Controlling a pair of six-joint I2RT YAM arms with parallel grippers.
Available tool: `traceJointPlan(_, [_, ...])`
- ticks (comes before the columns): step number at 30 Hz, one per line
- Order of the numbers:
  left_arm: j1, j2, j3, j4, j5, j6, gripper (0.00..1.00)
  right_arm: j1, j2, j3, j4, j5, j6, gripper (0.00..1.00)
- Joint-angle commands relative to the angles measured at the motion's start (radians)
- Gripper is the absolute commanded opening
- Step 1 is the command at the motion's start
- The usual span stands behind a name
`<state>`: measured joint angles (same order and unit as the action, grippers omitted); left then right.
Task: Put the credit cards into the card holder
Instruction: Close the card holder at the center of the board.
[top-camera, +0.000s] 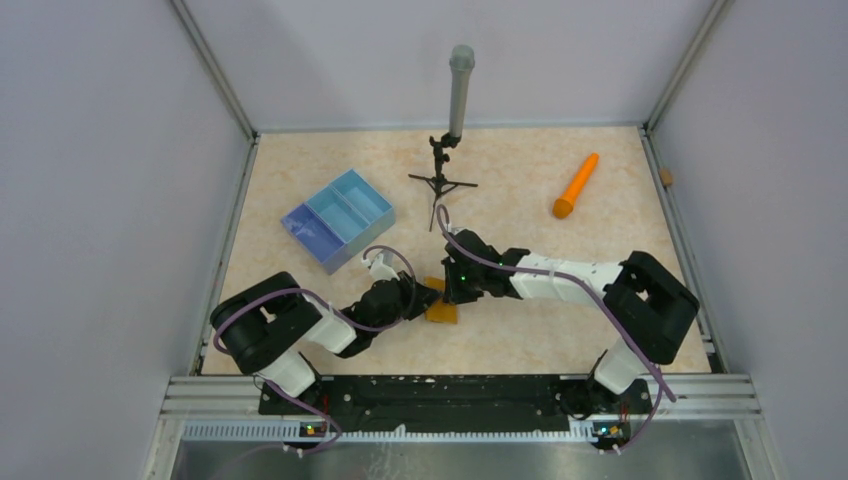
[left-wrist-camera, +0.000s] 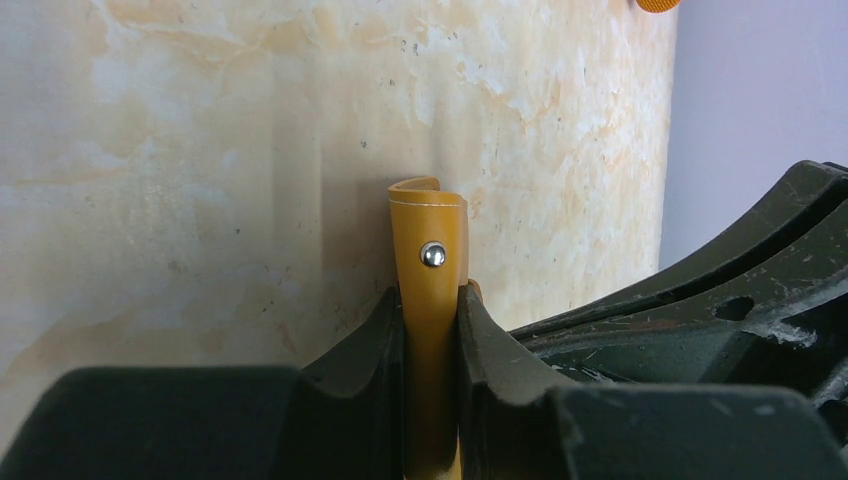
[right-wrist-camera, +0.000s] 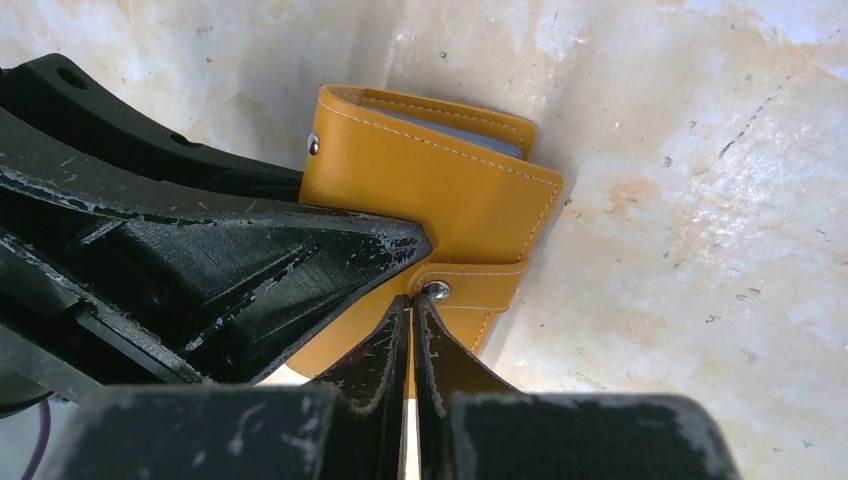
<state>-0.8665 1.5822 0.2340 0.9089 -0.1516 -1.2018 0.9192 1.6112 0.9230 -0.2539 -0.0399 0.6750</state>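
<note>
The mustard-orange card holder (top-camera: 441, 311) stands folded on the table between the two arms. My left gripper (left-wrist-camera: 432, 296) is shut on its orange spine (left-wrist-camera: 430, 270), which carries a silver snap stud. My right gripper (right-wrist-camera: 412, 298) is shut, its tips pressed against the snap tab (right-wrist-camera: 470, 285) of the card holder (right-wrist-camera: 440, 190). Nothing shows between its fingers. A greyish-blue edge (right-wrist-camera: 455, 124) shows inside the fold. From above, the left gripper (top-camera: 418, 295) and the right gripper (top-camera: 457, 288) meet over the holder. The credit cards are out of view.
A blue divided tray (top-camera: 340, 218) sits at the back left. A small black tripod holding a grey cylinder (top-camera: 456, 110) stands at the back centre. An orange cone-shaped stick (top-camera: 576, 185) lies at the back right. Grey walls close in the table.
</note>
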Motion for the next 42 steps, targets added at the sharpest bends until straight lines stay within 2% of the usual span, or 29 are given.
traceJointPlan(1, [-0.011,0.057,-0.034,-0.242,0.035,0.077,0.00,-0.010,0.015,-0.013,0.045,-0.046,0.021,0.00])
traceJointPlan(15, [-0.011,0.053,-0.038,-0.242,0.035,0.079,0.00,-0.060,0.004,-0.104,0.120,-0.115,0.071,0.00])
traceJointPlan(20, [-0.010,0.052,-0.035,-0.239,0.037,0.080,0.00,-0.059,-0.041,-0.072,0.136,-0.149,0.036,0.00])
traceJointPlan(21, [-0.011,0.052,-0.035,-0.237,0.037,0.079,0.00,-0.060,-0.061,-0.063,0.128,-0.143,0.027,0.11])
traceJointPlan(23, [-0.011,0.053,-0.032,-0.234,0.042,0.076,0.00,-0.060,-0.108,-0.060,0.106,-0.103,0.014,0.40])
traceJointPlan(24, [-0.011,0.053,-0.029,-0.229,0.044,0.073,0.00,-0.060,-0.130,-0.063,0.090,-0.070,0.006,0.50])
traceJointPlan(25, [-0.011,0.053,-0.027,-0.227,0.045,0.072,0.00,-0.060,-0.153,-0.068,0.076,-0.032,0.000,0.57])
traceJointPlan(27, [-0.011,0.052,-0.024,-0.226,0.056,0.076,0.00,-0.060,-0.191,-0.083,0.053,0.045,-0.012,0.66])
traceJointPlan(32, [-0.011,0.020,-0.041,-0.227,0.090,0.080,0.34,-0.060,-0.244,-0.129,0.073,0.143,-0.086,0.72])
traceJointPlan(34, [-0.011,0.005,-0.041,-0.233,0.111,0.087,0.42,-0.060,-0.265,-0.162,0.124,0.146,-0.109,0.73])
traceJointPlan(36, [-0.011,-0.013,-0.037,-0.253,0.130,0.091,0.49,-0.060,-0.289,-0.208,0.202,0.141,-0.119,0.74])
traceJointPlan(39, [-0.011,-0.061,-0.038,-0.315,0.136,0.090,0.57,-0.060,-0.344,-0.266,0.300,0.261,-0.048,0.74])
traceJointPlan(42, [-0.011,-0.130,-0.042,-0.401,0.108,0.108,0.64,-0.059,-0.404,-0.327,0.368,0.252,-0.077,0.75])
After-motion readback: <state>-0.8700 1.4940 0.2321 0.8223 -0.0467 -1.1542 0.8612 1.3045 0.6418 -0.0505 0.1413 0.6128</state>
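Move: Just under the right hand's shut fingertips lies the card holder's snap strap, the holder's middle about 2 cm to that hand's left, level fore and aft, and 2 cm lower. From the left hand, still pinching the spine side, the middle is some 2 cm right, 1 cm back and 1 cm down. The blue box stands roughly 16 cm ahead and 21 cm left of the right hand; the tripod is about 23 cm ahead and 2 cm left of it. Pressing down on the strap's snap, the right hand sinks about 1 cm with fingers shut, then opens wide, comes free upward and forward, and swings roughly 6 cm right, away from the holder, sinking again partway as its fingertips tilt forward. Late on, the left hand, until then holding still, opens off the cover and draws back some 2 cm, turning slightly clockwise. ##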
